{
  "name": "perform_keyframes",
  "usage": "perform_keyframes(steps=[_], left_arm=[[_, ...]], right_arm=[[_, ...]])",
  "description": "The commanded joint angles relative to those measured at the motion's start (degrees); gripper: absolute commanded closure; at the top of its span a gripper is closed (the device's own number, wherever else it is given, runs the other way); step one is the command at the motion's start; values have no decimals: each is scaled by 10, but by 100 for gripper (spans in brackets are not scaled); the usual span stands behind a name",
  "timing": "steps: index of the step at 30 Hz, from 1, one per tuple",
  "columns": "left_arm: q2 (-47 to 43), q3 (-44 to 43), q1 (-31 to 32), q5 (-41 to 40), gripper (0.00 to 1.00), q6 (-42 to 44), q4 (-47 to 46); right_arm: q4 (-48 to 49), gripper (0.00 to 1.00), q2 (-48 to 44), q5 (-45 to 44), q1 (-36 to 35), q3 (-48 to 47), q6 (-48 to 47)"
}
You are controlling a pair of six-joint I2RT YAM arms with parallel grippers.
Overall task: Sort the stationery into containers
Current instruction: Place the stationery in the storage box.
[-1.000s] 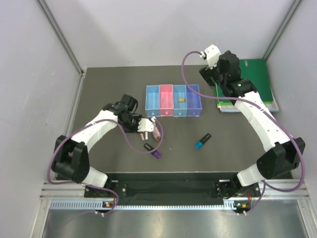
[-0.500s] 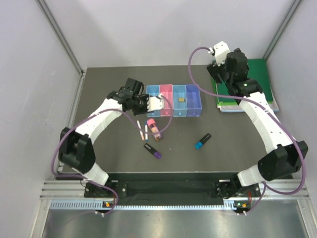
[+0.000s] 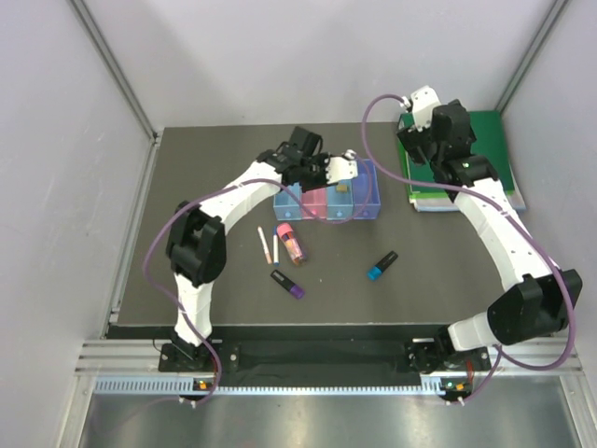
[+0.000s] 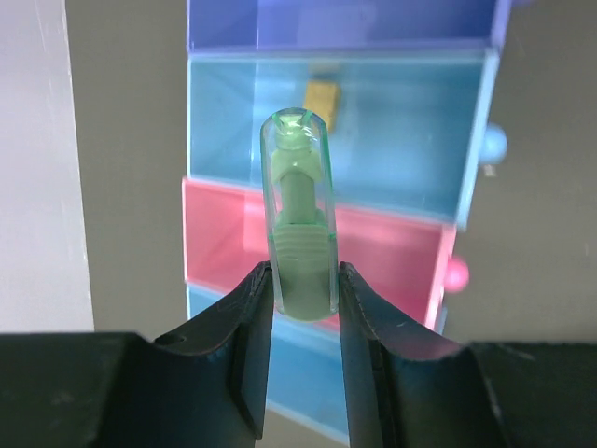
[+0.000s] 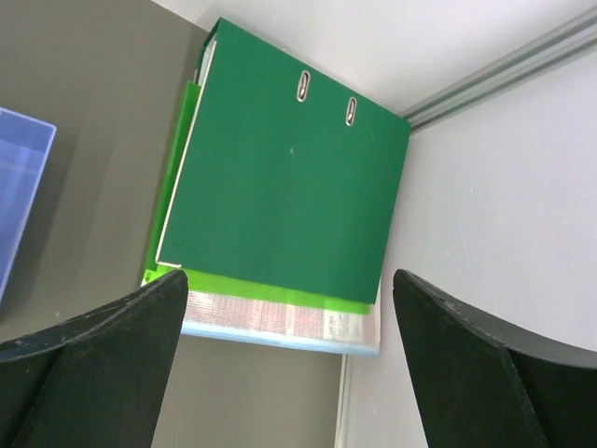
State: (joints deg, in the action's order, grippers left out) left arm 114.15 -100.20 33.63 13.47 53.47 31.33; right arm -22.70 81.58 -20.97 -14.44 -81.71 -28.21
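Observation:
My left gripper is shut on a mint green marker that points forward above the row of containers. In the left wrist view the marker's clear cap lies over the blue bin, which holds a tan eraser. The pink bin is below the marker's body. The violet-blue bin and the light blue bin flank them. From above, the left gripper hovers over the bins. My right gripper stands open and empty over the binder's near end.
On the mat in front of the bins lie two thin white pens, a thick pink marker, a black marker with a purple end and a black one with a blue end. A large green binder lies at back right.
My left arm has swung from beside the loose items up and right to above the bins, carrying the mint green marker. The right gripper has shifted slightly right toward the binder.

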Motion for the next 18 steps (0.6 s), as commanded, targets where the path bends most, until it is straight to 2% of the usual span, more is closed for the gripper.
perform_keyframes(steps=[1,4,9,18], left_arm=[[34,-56,17,-18,96,-60,-21],[51,-68,28,-36,97,-95,-36],[91,-111,31,-49,98,-169,-9],[122,-133,32,-75,100,-247,-11]], right_arm=[[27,9,-41,-2,13,13,11],[31,9,-48,1,15,21,15],[35,9,-57,2,26,29,25],[43,9,-81,8,44,55,39]])
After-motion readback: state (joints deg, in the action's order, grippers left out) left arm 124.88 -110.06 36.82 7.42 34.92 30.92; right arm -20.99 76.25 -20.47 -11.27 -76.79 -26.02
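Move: The left hand already holds the green marker above the storage box. The light-blue compartment with the eraser lies about 8 cm to its right, level fore and aft, with its middle some 12 cm below. The eraser is roughly 9 cm to the right, the pink compartment just 2 cm to the right, and the dark-blue one about 15 cm to the right, all level with the hand. From the right hand, the eraser's compartment is some 22 cm left and 3 cm back, far below. Still pinching the green marker between its fingertips, the left hand eases right and down, about 4 cm each way, towards the light-blue compartment with the eraser, slowing as it goes. Its wrist turns counter-clockwise some 15 degrees and tips a little further down. The empty right hand, still open, draws some 3 cm right and back, away from the box. ##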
